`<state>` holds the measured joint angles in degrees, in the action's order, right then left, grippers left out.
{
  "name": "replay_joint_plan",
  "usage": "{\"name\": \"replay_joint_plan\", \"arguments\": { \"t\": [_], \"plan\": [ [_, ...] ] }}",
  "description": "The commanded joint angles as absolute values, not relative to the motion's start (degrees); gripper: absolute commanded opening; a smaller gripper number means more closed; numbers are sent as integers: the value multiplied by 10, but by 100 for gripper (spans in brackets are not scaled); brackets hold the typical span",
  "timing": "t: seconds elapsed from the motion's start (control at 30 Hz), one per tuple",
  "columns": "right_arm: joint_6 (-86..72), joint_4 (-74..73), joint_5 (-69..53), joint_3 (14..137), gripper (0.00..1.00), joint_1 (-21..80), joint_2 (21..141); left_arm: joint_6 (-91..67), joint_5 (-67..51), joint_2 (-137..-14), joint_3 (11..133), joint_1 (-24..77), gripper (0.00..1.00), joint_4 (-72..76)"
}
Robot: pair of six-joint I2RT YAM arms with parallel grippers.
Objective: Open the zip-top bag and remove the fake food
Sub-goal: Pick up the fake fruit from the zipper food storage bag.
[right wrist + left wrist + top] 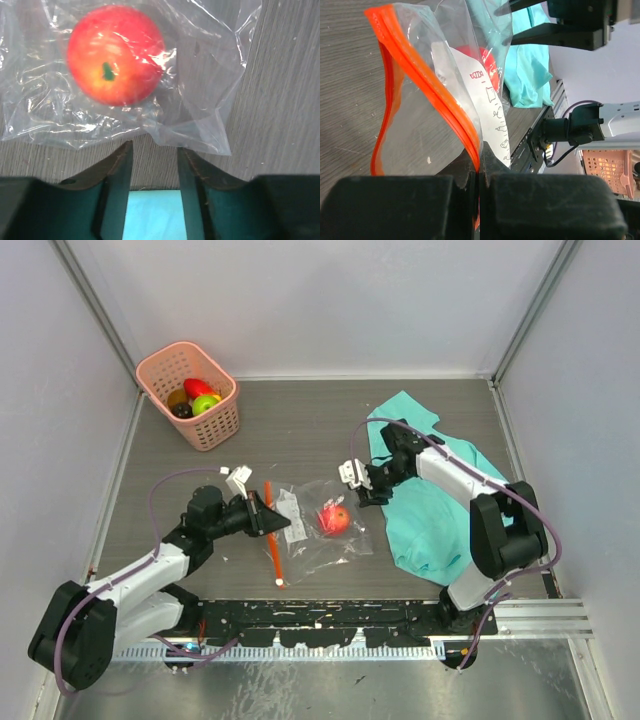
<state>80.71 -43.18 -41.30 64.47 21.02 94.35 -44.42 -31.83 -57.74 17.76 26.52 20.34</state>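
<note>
The zip-top bag (305, 525) lies at mid-table with its red-orange zip strip (272, 535) on the left and a white slider (279, 582) at the near end. A red and yellow fake fruit (333, 519) sits inside it. My left gripper (272, 522) is shut on one side of the zip strip (479, 162). In the left wrist view the bag (420, 125) has its mouth gaping, and the white label (490, 110) shows. My right gripper (360, 485) is open and empty by the bag's far right corner. In the right wrist view its jaws (152, 150) stand just short of the bag's edge (210, 130), below the fruit (115, 55).
A pink basket (215, 425) at the back left holds several fake fruits (198, 390). A teal cloth (440, 510) lies under and right of the right arm and shows in the right wrist view (152, 215). Grey walls close in the table on three sides.
</note>
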Motion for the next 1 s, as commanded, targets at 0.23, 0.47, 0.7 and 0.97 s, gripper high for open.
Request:
{"name": "replay_joint_plan", "arguments": {
  "t": [0.23,0.47,0.7,0.97],
  "plan": [
    [973,-430,-527,548,84,217,818,-413,-367,-603,191,267,0,206],
    [869,-293,-448,523,85,283,820,-415,-371,-600,191,267,0,200],
    [854,-270,-368,533,84,327,870,-403,-379,-614,205,267,0,187],
    [860,-270,-355,531,80,339,896,-399,-403,-663,239,268,0,191]
  ]
}}
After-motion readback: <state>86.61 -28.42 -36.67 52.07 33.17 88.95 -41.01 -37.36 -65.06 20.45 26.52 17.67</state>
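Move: The red fake fruit, still in the clear bag, lies some 8 cm left of the right hand, 5 cm back and 5 cm below. The bag's white label is about 17 cm left and 4 cm back of that hand, and the teal cloth's middle roughly 16 cm to its right, level with it. From the left hand, already pinching the zip edge, the fruit is 11 cm right, 1 cm ahead and 8 cm down. Left hand keeps pinching the zip; right opens wide, rises back 5 cm, then lowers leftward around the fruit. ##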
